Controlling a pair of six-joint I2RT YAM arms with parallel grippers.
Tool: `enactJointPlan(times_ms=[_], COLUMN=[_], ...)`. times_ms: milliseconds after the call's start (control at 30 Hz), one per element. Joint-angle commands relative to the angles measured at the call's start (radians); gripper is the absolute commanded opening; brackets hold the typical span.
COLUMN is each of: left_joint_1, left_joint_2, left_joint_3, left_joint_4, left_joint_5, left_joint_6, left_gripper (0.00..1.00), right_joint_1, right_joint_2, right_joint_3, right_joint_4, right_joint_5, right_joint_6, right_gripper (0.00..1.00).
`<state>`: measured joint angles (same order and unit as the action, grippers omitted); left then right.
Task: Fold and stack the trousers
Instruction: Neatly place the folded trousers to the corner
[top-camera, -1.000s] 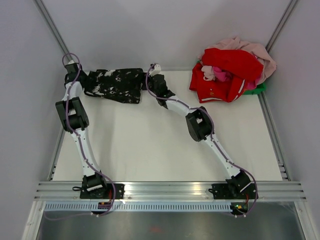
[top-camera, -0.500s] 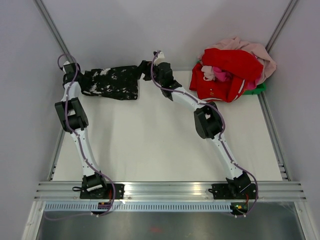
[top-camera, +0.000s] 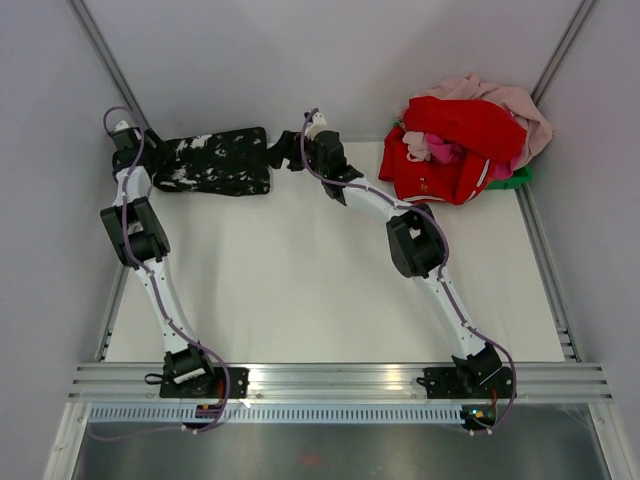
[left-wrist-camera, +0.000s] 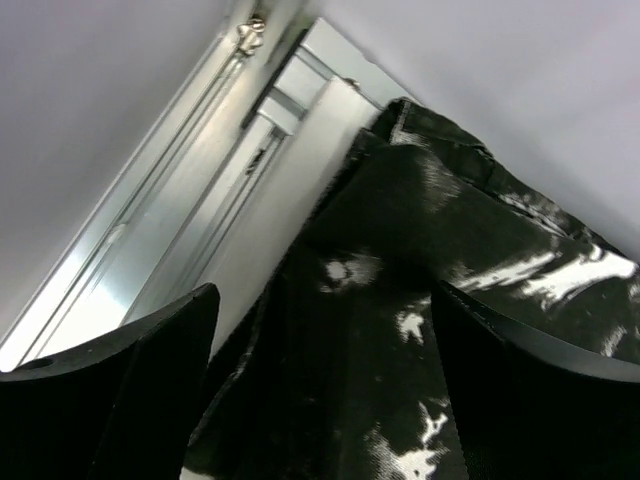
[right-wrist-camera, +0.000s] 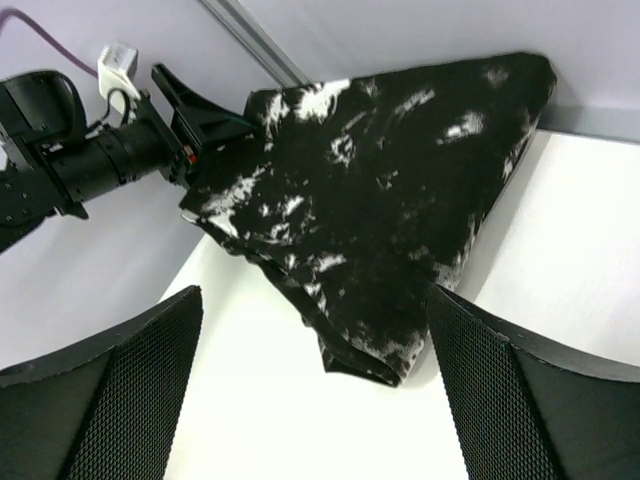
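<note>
The trousers (top-camera: 215, 162), black with white blotches, lie folded into a compact rectangle at the back left of the white table, against the wall. My left gripper (top-camera: 153, 150) is at their left end. In the left wrist view the left gripper (left-wrist-camera: 322, 300) is open, the cloth (left-wrist-camera: 420, 250) lying loose between its spread fingers. My right gripper (top-camera: 283, 153) sits just off the right end, open. Through the right wrist view the right gripper (right-wrist-camera: 312, 300) hangs above the folded corner (right-wrist-camera: 380, 200) without touching it, and the left gripper (right-wrist-camera: 200, 120) shows at the far end.
A heap of red and pink clothes (top-camera: 462, 140) fills the back right corner, over a green container (top-camera: 517, 178). An aluminium rail (left-wrist-camera: 200, 200) runs along the table's left edge, close to the left gripper. The back wall stands right behind the trousers.
The left gripper has opened and let go of the trousers after carrying them toward the back left corner. The right gripper, open throughout, has pulled slightly off the right end.
</note>
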<state>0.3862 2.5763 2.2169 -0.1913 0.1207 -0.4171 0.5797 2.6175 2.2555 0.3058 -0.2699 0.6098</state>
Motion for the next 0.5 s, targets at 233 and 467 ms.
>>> enactJointPlan(times_ms=[233, 467], left_joint_1=[-0.038, -0.151], left_joint_2=[-0.295, -0.559], left_joint_3=[-0.108, -0.388], left_joint_4=[0.023, 0.128], left_joint_5=[0.014, -0.108], left_joint_6=[0.1, 0.13], left_gripper=[0.82, 0.65], right_joint_1=[0.0, -0.024], right_joint_2=[-0.178, -0.31], right_joint_3=[-0.161, -0.295], right_joint_4=[0.004, -0.007], right_joint_5=[-0.078, -0.12], right_joint_6=[-0.034, -0.008], right_gripper=[0.98, 0.98])
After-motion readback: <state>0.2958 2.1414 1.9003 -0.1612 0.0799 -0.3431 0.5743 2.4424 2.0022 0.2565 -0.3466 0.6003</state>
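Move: The folded trousers lie low in the far-left corner: their middle is some 18 cm to the left hand's right, about 5 cm nearer the base and 5 cm below it. The table's far-left corner is about 3 cm ahead of that hand and 1 cm to its right. From the right hand the trousers' middle is roughly 19 cm left, 2 cm ahead and 15 cm down; the red clothes pile is about 43 cm right, 3 cm ahead and 8 cm below. Left hand rises about 14 cm from the trousers, rightward and back, fingers narrowing; right draws back 4 cm. ##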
